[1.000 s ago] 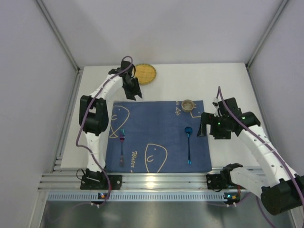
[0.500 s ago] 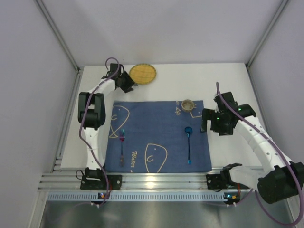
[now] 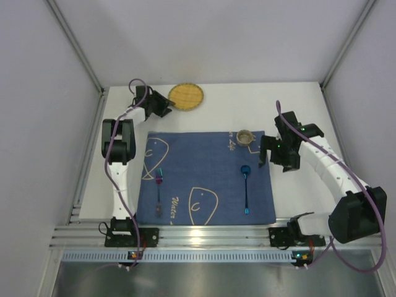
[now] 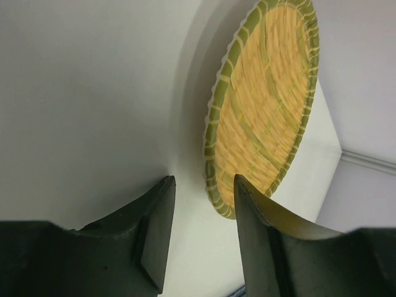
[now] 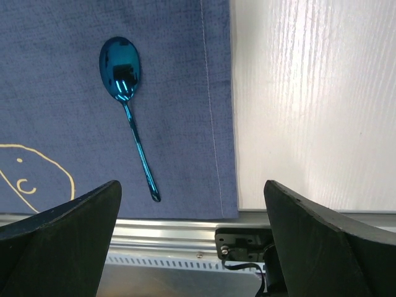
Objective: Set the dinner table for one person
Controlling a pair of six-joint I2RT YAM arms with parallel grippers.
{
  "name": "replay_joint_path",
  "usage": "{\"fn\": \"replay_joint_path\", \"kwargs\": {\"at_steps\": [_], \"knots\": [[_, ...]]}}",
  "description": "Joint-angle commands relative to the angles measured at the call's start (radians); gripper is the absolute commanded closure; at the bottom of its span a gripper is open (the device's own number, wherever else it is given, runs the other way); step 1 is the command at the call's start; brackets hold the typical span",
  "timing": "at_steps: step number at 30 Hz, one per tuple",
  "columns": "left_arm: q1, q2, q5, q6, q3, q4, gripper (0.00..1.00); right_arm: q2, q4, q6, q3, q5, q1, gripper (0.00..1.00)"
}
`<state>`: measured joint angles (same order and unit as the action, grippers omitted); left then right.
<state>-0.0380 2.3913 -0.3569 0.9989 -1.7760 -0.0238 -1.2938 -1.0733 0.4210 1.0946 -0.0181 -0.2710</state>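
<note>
The dinner table is a white top with a dark blue placemat on it. On the mat lie a purple fork at the left and a blue spoon at the right, with a small metal cup at its back right corner. A round woven yellow-green plate lies flat behind the mat. My left gripper is low at the plate's left rim, open, nothing between its fingers. My right gripper hangs wide open over the mat's right edge, empty.
An aluminium rail with both arm bases runs along the near edge. Grey walls close in the table on the left, back and right. Bare white tabletop lies right of the mat.
My left gripper has swung back and to the left, from the mat's back edge to the woven plate's left rim. My right gripper has drifted slightly toward the back. Both openings look unchanged.
</note>
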Motion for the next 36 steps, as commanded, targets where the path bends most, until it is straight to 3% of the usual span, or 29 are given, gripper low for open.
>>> {"fn": "replay_joint_path", "kwargs": {"at_steps": [1, 6, 10, 13, 15, 25, 31, 36], "knots": [[0.015, 0.068, 0.006, 0.043, -0.036, 0.050, 0.51, -0.031, 0.035, 0.012, 0.059, 0.014, 0.010, 0.01], [0.020, 0.130, -0.045, 0.096, -0.065, 0.128, 0.51, -0.082, 0.041, 0.009, 0.088, 0.012, 0.010, 0.01], [0.020, 0.177, -0.074, 0.174, -0.069, 0.205, 0.59, -0.107, 0.041, 0.001, 0.103, 0.012, 0.012, 0.01], [0.020, 0.195, -0.077, 0.188, -0.071, 0.225, 0.77, -0.114, 0.041, -0.007, 0.108, 0.010, 0.015, 0.01], [0.021, 0.200, -0.079, 0.193, -0.071, 0.242, 1.00, -0.111, 0.039, -0.008, 0.105, 0.010, 0.021, 0.01], [0.023, 0.195, -0.234, 0.279, -0.080, 0.481, 1.00, -0.064, 0.061, -0.028, 0.064, -0.016, 0.036, 0.01], [0.023, 0.077, -0.315, 0.271, -0.045, 0.496, 1.00, 0.014, 0.085, -0.028, 0.008, -0.043, 0.038, 0.01], [0.023, -0.107, -0.373, 0.212, 0.084, 0.467, 1.00, 0.106, 0.105, -0.011, -0.053, -0.074, 0.036, 0.01]]}}
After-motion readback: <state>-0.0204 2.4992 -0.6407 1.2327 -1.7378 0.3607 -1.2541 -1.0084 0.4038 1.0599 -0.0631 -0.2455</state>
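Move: The plate's middle is some 8 cm ahead and 8 cm to the right of the left hand, about 2 cm lower, its near-left rim just ahead of the half-open fingers. From that hand the cup stands about 17 cm back and 36 cm right, and the placemat's middle lies roughly 37 cm back and 19 cm right, both slightly below. The plate is about 47 cm ahead, 39 cm left and 10 cm below the right hand. Forward some 3 cm goes the left hand, dipping slightly, to bring its half-open fingers onto the plate's near-left rim and pinch it. Keeping that grip, it carries on rightward about 2 cm, then draws back some 3 cm while rising nearly 2 cm from its lowest point, the wrist rolling about 20 degrees, left side down. ##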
